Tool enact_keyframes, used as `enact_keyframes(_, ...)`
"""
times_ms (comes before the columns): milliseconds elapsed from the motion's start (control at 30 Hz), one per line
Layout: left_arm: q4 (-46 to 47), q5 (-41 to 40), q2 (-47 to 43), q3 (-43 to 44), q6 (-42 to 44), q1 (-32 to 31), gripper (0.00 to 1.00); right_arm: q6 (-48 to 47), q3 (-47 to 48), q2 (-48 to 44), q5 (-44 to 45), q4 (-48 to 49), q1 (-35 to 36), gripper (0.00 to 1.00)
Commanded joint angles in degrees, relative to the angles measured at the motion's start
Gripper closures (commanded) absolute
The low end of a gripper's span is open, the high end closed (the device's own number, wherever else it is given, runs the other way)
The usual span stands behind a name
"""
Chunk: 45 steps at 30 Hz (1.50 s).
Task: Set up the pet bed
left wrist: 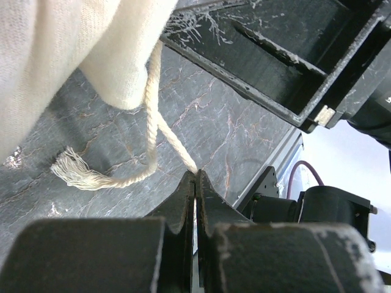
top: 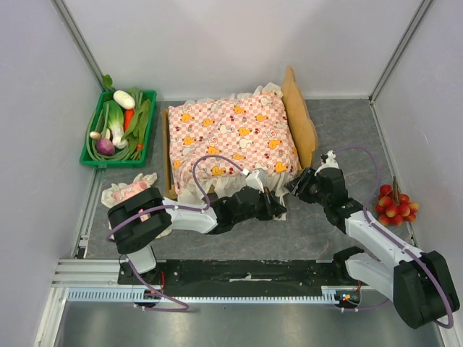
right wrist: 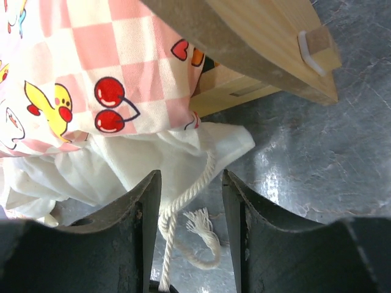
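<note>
The pet bed (top: 298,108) stands mid-table, its light-wood headboard on the right. On it lies the pink-checked mattress (top: 231,134), whose white frill hangs over the near edge. My left gripper (top: 278,204) sits at the bed's near right corner and is shut on the white cord (left wrist: 153,122) that hangs from the frill (left wrist: 55,55). The cord enters the left gripper (left wrist: 196,174) at its tips. Just to the right is my right gripper (top: 295,185). It stands open, and in its wrist view the same cord (right wrist: 183,201) runs loose between the tips of the right gripper (right wrist: 189,174), below the wooden frame (right wrist: 263,36).
A small pink frilled pillow (top: 129,192) lies left of the bed, by the left arm. A green crate (top: 88,157) of vegetables stands at the back left. A bunch of red fruit (top: 394,204) lies at the right. Walls close in on both sides.
</note>
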Motion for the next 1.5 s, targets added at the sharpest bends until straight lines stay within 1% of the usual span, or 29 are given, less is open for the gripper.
enact_keyframes(0,1.21,1.22,-0.99,1.52,1.90,-0.13,0.98,1.64,-0.55,2.37,-0.35,7.35,-0.19,0.49)
enact_keyframes(100,1.21,1.48,-1.07,1.78,1.98,-0.13,0.98,1.72,-1.07,4.04,-0.44,9.55,-0.28,0.56)
enact_keyframes(200,1.21,1.92,-1.07,2.31,2.42,-0.04,0.98,0.94,-1.16,4.58,-0.61,10.26,-0.37,0.72)
enact_keyframes(233,0.78,2.01,-1.16,2.40,2.51,0.04,0.98,0.50,-1.07,4.14,-0.35,9.91,-0.37,0.81)
enact_keyframes(333,-0.63,2.01,-1.42,3.71,3.13,0.39,0.98,-1.87,-1.42,0.98,1.14,7.72,-0.37,0.94)
enact_keyframes(433,-1.16,2.80,-1.34,4.94,2.25,1.71,0.98,-4.42,-1.95,-2.27,1.06,5.34,-0.37,1.00)
enact_keyframes(533,-2.57,4.90,-0.90,6.96,1.11,3.38,0.98,-6.01,-3.09,-4.91,-0.17,4.99,-0.37,1.00)
enact_keyframes(667,-0.73,6.40,-0.37,7.50,-1.70,4.96,0.98,-8.29,-4.06,-6.23,-0.61,3.84,-0.28,1.00)
enact_keyframes(733,0.86,6.67,-0.20,7.32,-3.28,5.75,0.98,-9.26,-4.67,-6.50,-1.23,3.40,-0.28,1.00)
enact_keyframes(900,0.77,6.76,1.30,8.29,-6.88,7.16,0.98,-9.44,-6.87,-9.39,-3.25,5.16,-0.28,1.00)
enact_keyframes(1033,0.51,4.91,2.87,8.99,-9.44,7.78,0.98,-10.14,-7.75,-11.42,-3.95,5.42,-0.28,1.00)
enact_keyframes(1200,-2.21,4.12,5.43,12.50,-9.35,8.13,0.98,-10.67,-8.02,-12.12,-5.71,6.57,-0.28,1.00)
enact_keyframes(1233,-1.96,1.95,5.69,12.51,-9.44,8.04,0.98,-10.93,-7.93,-12.12,-5.80,6.39,-0.28,1.00)
enact_keyframes(1333,-1.43,-0.52,5.87,12.51,-9.79,8.48,0.98,-11.37,-7.75,-12.30,-6.06,5.86,-0.28,1.00)
enact_keyframes(1467,-3.01,-3.43,5.87,12.68,-10.58,8.92,0.98,-11.64,-7.75,-13.70,-6.33,5.42,-0.28,1.00)
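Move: My right hand is open around the cord running off the mattress's near right corner; the stretch I want is about 1 cm ahead, 1 cm left and 1 cm below. From that hand the corner is some 4 cm ahead, 1 cm right and 3 cm down, and the headboard foot about 6 cm ahead, 6 cm right and 3 cm down. My left hand already pinches another strand, with that corner about 13 cm ahead, 4 cm right and 3 cm lower. I ease my right fingers about 1 cm forward and down, shut them on the cord, then bob up about 2 cm and draw it back some 3 cm from the corner, the fingers tipping up. As they finish closing, my left hand, keeping its strand, swings about 8 cm forward and 3 cm up, past the right fingertips and towards the mattress corner. ##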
